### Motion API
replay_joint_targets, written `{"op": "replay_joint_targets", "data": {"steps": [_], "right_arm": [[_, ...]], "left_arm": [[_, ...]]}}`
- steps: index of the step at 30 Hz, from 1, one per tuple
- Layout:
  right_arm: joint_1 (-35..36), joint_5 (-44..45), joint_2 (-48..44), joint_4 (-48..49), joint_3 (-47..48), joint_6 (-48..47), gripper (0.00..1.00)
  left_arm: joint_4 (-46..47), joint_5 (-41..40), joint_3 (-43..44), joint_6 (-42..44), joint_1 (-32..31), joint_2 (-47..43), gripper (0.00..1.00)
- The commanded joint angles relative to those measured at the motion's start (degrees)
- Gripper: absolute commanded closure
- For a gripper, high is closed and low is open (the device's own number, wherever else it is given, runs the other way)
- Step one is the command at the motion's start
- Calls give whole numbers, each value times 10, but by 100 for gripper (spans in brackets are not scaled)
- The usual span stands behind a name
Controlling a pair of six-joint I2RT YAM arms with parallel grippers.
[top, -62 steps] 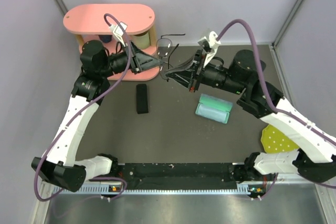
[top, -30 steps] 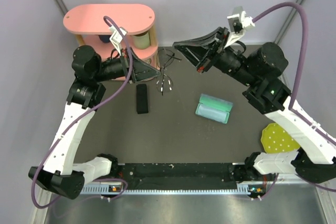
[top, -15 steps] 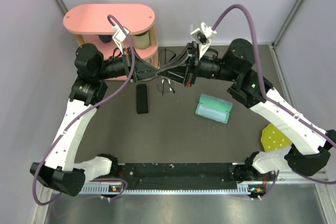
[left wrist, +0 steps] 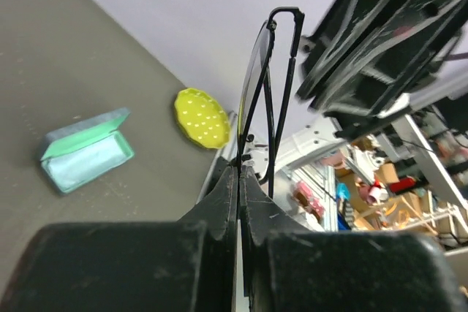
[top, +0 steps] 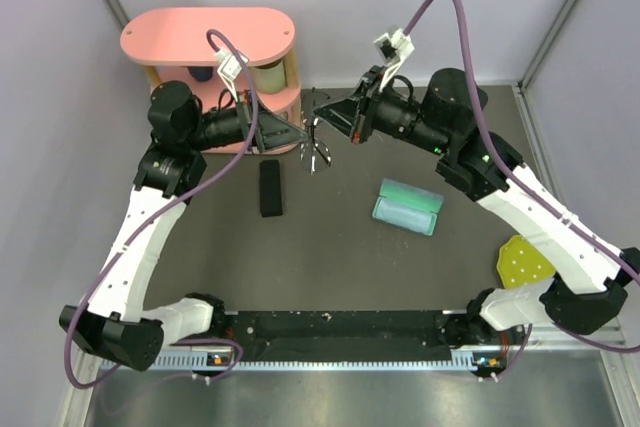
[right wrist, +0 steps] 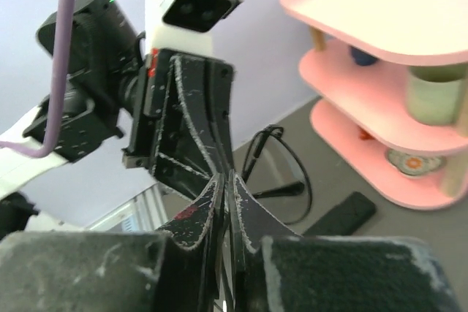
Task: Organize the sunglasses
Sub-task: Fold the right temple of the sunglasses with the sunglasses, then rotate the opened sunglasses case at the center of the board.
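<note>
The thin dark wire sunglasses (top: 313,153) hang above the table between my two grippers, just right of the pink shelf. My left gripper (top: 300,134) comes in from the left, jaws shut on the wire frame (left wrist: 256,85). My right gripper (top: 318,125) comes in from the right. Its jaws are nearly shut with nothing between them, and one round lens (right wrist: 284,174) shows just past its fingertips (right wrist: 216,184). In the left wrist view my left gripper (left wrist: 239,171) pinches the frame edge-on.
A three-tier pink shelf (top: 207,35) holding small items stands at the back left. A closed black case (top: 271,187) lies below the glasses. An open green case (top: 407,206) sits to the right, and a yellow dotted disc (top: 527,264) lies near the right edge.
A second ago my right gripper was raised away from the sunglasses; it has swung back left and now sits at them. The left gripper kept its hold and barely moved.
</note>
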Motion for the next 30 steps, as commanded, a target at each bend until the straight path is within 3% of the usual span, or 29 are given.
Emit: {"op": "replay_joint_targets", "data": {"steps": [1, 3, 4, 6, 7, 10, 17, 23, 30], "right_arm": [[-15, 99, -44, -51, 18, -12, 81], [-39, 111, -43, -122, 28, -6, 67], [-51, 110, -41, -141, 25, -1, 53], [-92, 94, -39, -189, -11, -3, 45], [-103, 97, -42, -202, -27, -8, 35], [-147, 89, -39, -232, -100, -71, 24], [-178, 92, 32, -301, -146, -301, 20], [-205, 85, 96, -319, -131, -408, 20], [-239, 115, 193, -367, -99, -455, 24]], "left_arm": [[-125, -90, 22, 113, 0, -5, 100], [-167, -149, 15, 131, 1, -3, 100], [-177, -163, 5, 134, 1, -1, 100], [-220, -235, -4, 144, 2, 0, 100], [-235, -259, -13, 148, 2, 1, 100], [-272, -336, -29, 165, 2, 0, 100], [-295, -369, -62, 181, 3, 8, 100], [-294, -354, -72, 185, 4, 16, 100], [-294, -339, -82, 197, 7, 24, 100]]}}
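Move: The right hand's closed fingertips are still at the sunglasses, whose middle is about 2 cm back, 1 cm left and 5 cm below. The open teal case lies some 11 cm ahead, 22 cm right and 47 cm below. From the left hand, which holds the sunglasses, the teal case is about 11 cm ahead, 24 cm right and 43 cm below; the black case is roughly 16 cm ahead, 10 cm left and equally low. Right hand opens, sinking some 32 cm and rightward towards the teal case; left lowers held sunglasses 17 cm. ##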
